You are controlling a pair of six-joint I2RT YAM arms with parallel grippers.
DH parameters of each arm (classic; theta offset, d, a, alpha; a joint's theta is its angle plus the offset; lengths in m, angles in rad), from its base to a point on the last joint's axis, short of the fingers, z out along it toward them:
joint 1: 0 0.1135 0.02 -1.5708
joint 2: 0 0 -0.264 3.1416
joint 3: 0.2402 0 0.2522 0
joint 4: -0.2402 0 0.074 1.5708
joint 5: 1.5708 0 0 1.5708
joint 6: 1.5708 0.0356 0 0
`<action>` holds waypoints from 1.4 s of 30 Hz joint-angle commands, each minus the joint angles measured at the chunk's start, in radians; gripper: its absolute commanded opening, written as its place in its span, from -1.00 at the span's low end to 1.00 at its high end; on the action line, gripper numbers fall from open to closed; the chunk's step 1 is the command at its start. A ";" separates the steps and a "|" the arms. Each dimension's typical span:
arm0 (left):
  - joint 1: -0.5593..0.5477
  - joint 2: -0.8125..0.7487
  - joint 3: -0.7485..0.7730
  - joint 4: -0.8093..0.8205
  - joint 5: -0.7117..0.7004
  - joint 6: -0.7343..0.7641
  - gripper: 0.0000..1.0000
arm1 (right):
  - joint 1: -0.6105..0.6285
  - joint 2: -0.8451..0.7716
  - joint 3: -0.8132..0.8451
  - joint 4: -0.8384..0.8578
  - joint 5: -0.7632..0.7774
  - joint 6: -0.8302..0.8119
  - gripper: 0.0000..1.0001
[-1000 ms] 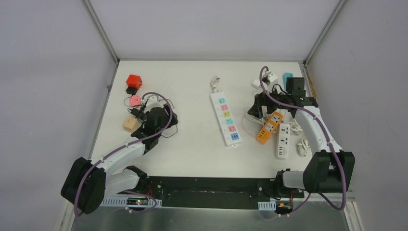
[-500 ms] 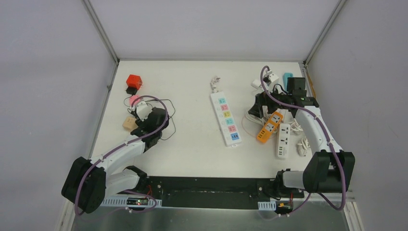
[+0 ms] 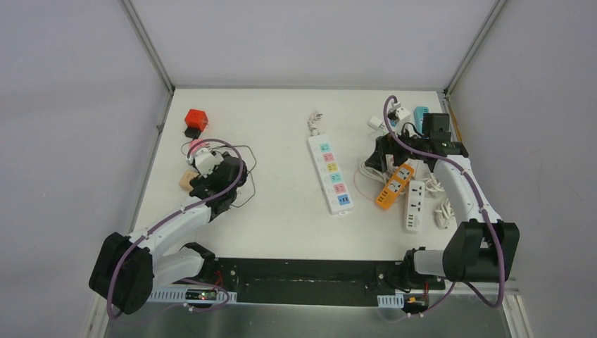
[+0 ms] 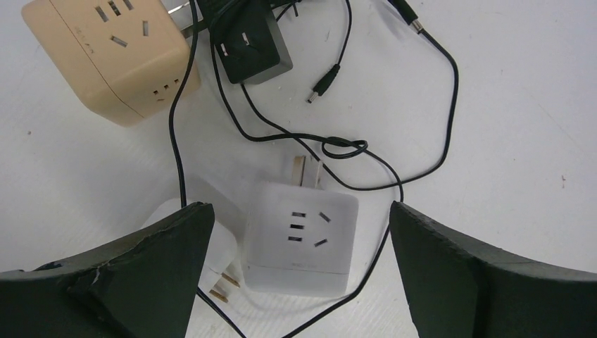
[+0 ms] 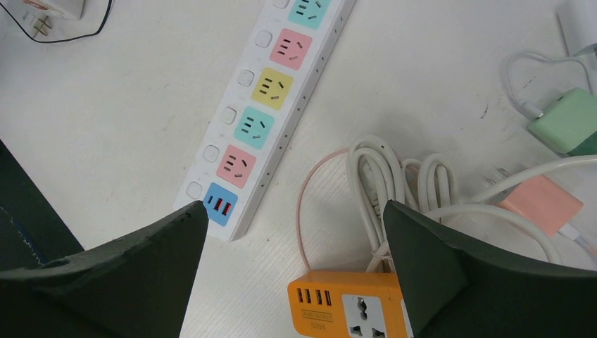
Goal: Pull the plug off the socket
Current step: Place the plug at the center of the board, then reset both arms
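Observation:
A white cube socket [image 4: 301,239] lies on the table between the fingers of my left gripper [image 4: 299,211], which is open and touches nothing. Its own prongs point away from me. A white plug [image 4: 210,257] lies free just left of it, its brass pins bare, partly hidden behind the left finger [image 4: 141,282]. From above, the white cube socket [image 3: 204,160] is hidden under the left gripper [image 3: 205,170]. My right gripper [image 5: 294,208] hangs open over the right side of the table, holding nothing.
A beige cube socket [image 4: 112,49], a black adapter [image 4: 250,42] and its thin black cable [image 4: 422,141] lie close by. A red cube [image 3: 196,118] sits further back. A long power strip [image 5: 271,105], an orange socket [image 5: 350,303] and coiled white cable [image 5: 394,183] lie on the right.
My left gripper moved left with a white piece shut in its jaws, then opened and let it go on the table. The right arm barely moved.

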 commanded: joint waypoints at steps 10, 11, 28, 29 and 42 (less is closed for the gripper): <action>0.010 -0.189 0.064 -0.003 0.304 0.144 0.98 | -0.058 -0.019 0.009 -0.014 -0.087 -0.028 0.99; 0.010 -0.199 0.064 0.000 0.339 0.152 0.98 | -0.064 -0.022 0.010 -0.017 -0.096 -0.033 1.00; 0.010 -0.307 0.125 0.058 0.985 0.204 0.98 | -0.172 -0.244 0.088 -0.162 -0.035 -0.145 1.00; 0.010 -0.306 0.134 0.056 1.011 0.205 0.98 | -0.179 -0.246 0.101 -0.168 -0.038 -0.130 1.00; 0.010 -0.306 0.555 -0.418 1.048 0.514 0.98 | -0.188 -0.285 0.354 -0.348 -0.011 0.060 1.00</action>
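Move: The white cube plug the left hand has already let go of sits between its wide-open fingers, about 1 cm below the hand point. A round white plug lies some 5 cm back and 5 cm left of the left hand, the black adapter about 7 cm ahead and 9 cm left, the beige cube 3 cm ahead and 15 cm left, and the six-socket strip roughly 38 cm right and 5 cm ahead. From the right hand the cube plug is about 55 cm left, 2 cm back and 11 cm below. With its fingers staying wide open, the left hand leaves the white cube plug, climbing about 20 cm in all while it swings some 15 cm right towards the six-socket strip's side and draws back about half as much, the wrist turning roughly 60 degrees clockwise, with the steepest rise at the end. The empty right hand, also still open, first eases right and slightly back, then lifts about 13 cm clear above the orange strip and coiled cords, its fingers tipping up a little. ##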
